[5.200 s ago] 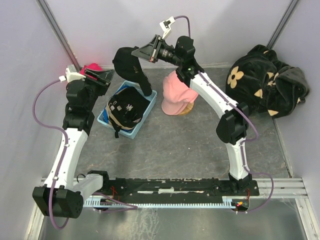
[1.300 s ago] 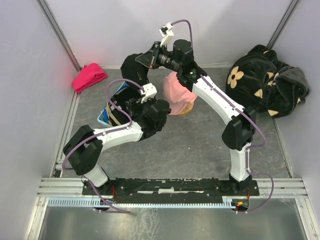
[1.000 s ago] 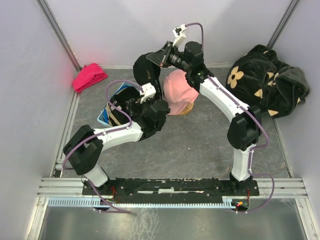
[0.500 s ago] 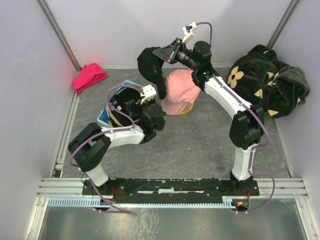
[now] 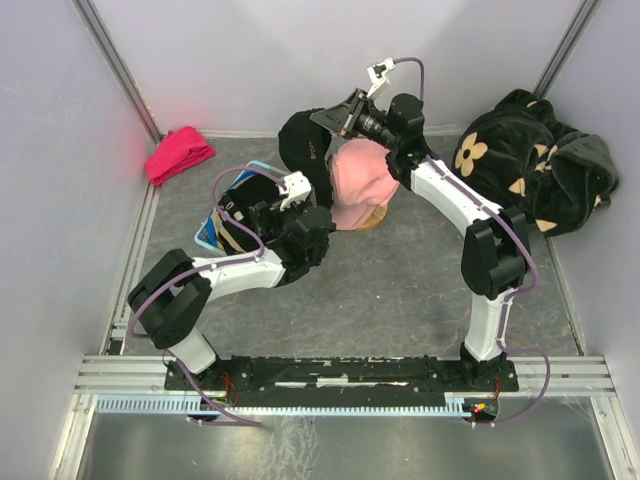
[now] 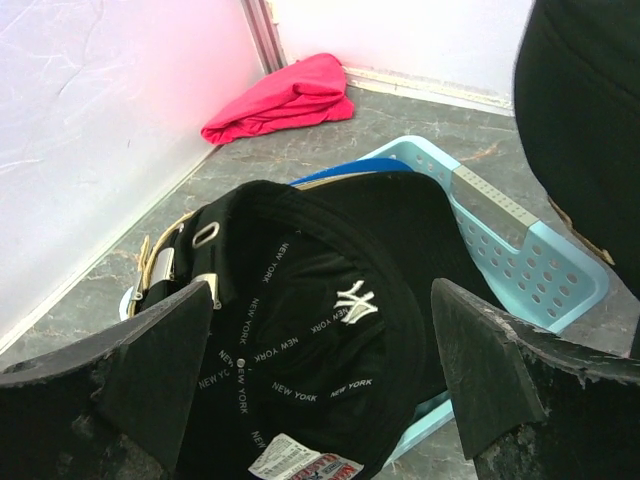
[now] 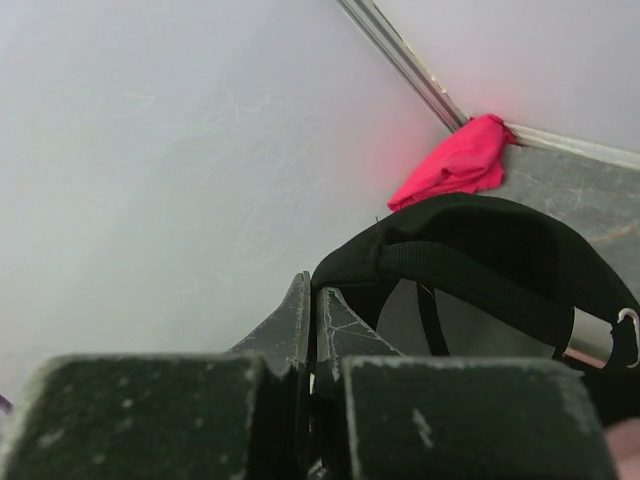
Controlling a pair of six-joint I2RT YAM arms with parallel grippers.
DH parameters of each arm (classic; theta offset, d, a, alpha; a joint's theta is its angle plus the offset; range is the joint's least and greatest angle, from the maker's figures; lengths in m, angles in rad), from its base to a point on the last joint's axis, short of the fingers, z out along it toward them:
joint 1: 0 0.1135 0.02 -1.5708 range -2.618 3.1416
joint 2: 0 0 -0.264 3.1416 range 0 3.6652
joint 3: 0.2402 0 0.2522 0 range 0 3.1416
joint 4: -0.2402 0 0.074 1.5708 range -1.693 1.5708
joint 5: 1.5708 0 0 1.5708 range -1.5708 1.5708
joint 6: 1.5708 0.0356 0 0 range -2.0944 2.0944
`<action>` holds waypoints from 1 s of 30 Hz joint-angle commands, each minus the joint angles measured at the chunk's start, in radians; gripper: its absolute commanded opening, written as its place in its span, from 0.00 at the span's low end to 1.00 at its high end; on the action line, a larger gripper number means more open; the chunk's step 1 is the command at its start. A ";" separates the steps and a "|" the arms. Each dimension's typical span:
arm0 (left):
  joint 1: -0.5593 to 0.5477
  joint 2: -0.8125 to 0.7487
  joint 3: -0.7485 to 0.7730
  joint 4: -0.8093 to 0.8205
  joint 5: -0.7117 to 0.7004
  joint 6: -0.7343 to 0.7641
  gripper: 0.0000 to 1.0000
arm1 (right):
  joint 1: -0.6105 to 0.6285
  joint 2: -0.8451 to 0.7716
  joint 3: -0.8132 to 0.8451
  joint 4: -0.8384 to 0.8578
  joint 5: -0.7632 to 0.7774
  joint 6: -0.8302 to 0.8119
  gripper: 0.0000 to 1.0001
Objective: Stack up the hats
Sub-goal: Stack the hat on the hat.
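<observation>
My right gripper (image 5: 330, 120) (image 7: 318, 300) is shut on the rim of a black hat (image 5: 303, 150) (image 7: 480, 250), which hangs in the air at the left edge of the pink hat (image 5: 362, 178). The pink hat sits on a tan hat (image 5: 372, 221). Another black hat (image 6: 330, 320) (image 5: 250, 195), with white NEW YORK lettering, lies upside down in a light blue basket (image 6: 530, 260) (image 5: 204, 238). Just above it my left gripper (image 6: 320, 380) (image 5: 252, 212) stands open, one finger on each side and nothing between them. A bit of bright blue (image 6: 335, 180) shows under this hat.
A red-pink cloth bundle (image 5: 179, 153) (image 6: 285, 95) (image 7: 455, 165) lies in the back left corner. Big black plush fabric with beige flowers (image 5: 530, 165) is heaped at the back right. Walls close in on three sides.
The right arm has carried the hanging black hat rightward and down to the pink hat. The left arm swung from the left wall to the basket, and its jaws have widened.
</observation>
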 commanded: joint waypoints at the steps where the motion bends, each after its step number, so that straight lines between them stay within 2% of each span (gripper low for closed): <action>1: 0.005 -0.037 0.053 -0.092 -0.001 -0.142 0.97 | -0.042 -0.059 -0.048 0.151 -0.023 0.032 0.01; 19: 0.057 -0.043 0.166 -0.149 0.045 -0.180 0.98 | -0.137 -0.060 -0.183 0.381 -0.117 0.168 0.01; 26: 0.117 -0.050 0.251 -0.340 0.122 -0.365 0.99 | -0.177 -0.085 -0.276 0.457 -0.142 0.197 0.01; 30: 0.138 -0.028 0.299 -0.350 0.147 -0.363 0.99 | -0.199 -0.106 -0.338 0.504 -0.152 0.216 0.01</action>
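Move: The pink hats on their stand, where the black cap is being taken, lie about 10 cm to the right of the right hand, 9 cm back and some 18 cm below. The black cap already hangs from that hand's fingers, its middle 5 cm back, 2 cm left and 7 cm down; the hat basket is 14 cm left, 10 cm back and far below. From the empty left hand, the cap is about 7 cm ahead, 8 cm right and 9 cm higher. The black cap, still pinched by its rear edge in the shut right fingers, is carried about 8 cm to the right and lowered some 5 cm in two dips, towards the pink hats and over their left side. The left hand, wide open and empty, first lingers by the basket, then goes forward and up, about 4 cm each, its left side rolling down some 10 degrees. ##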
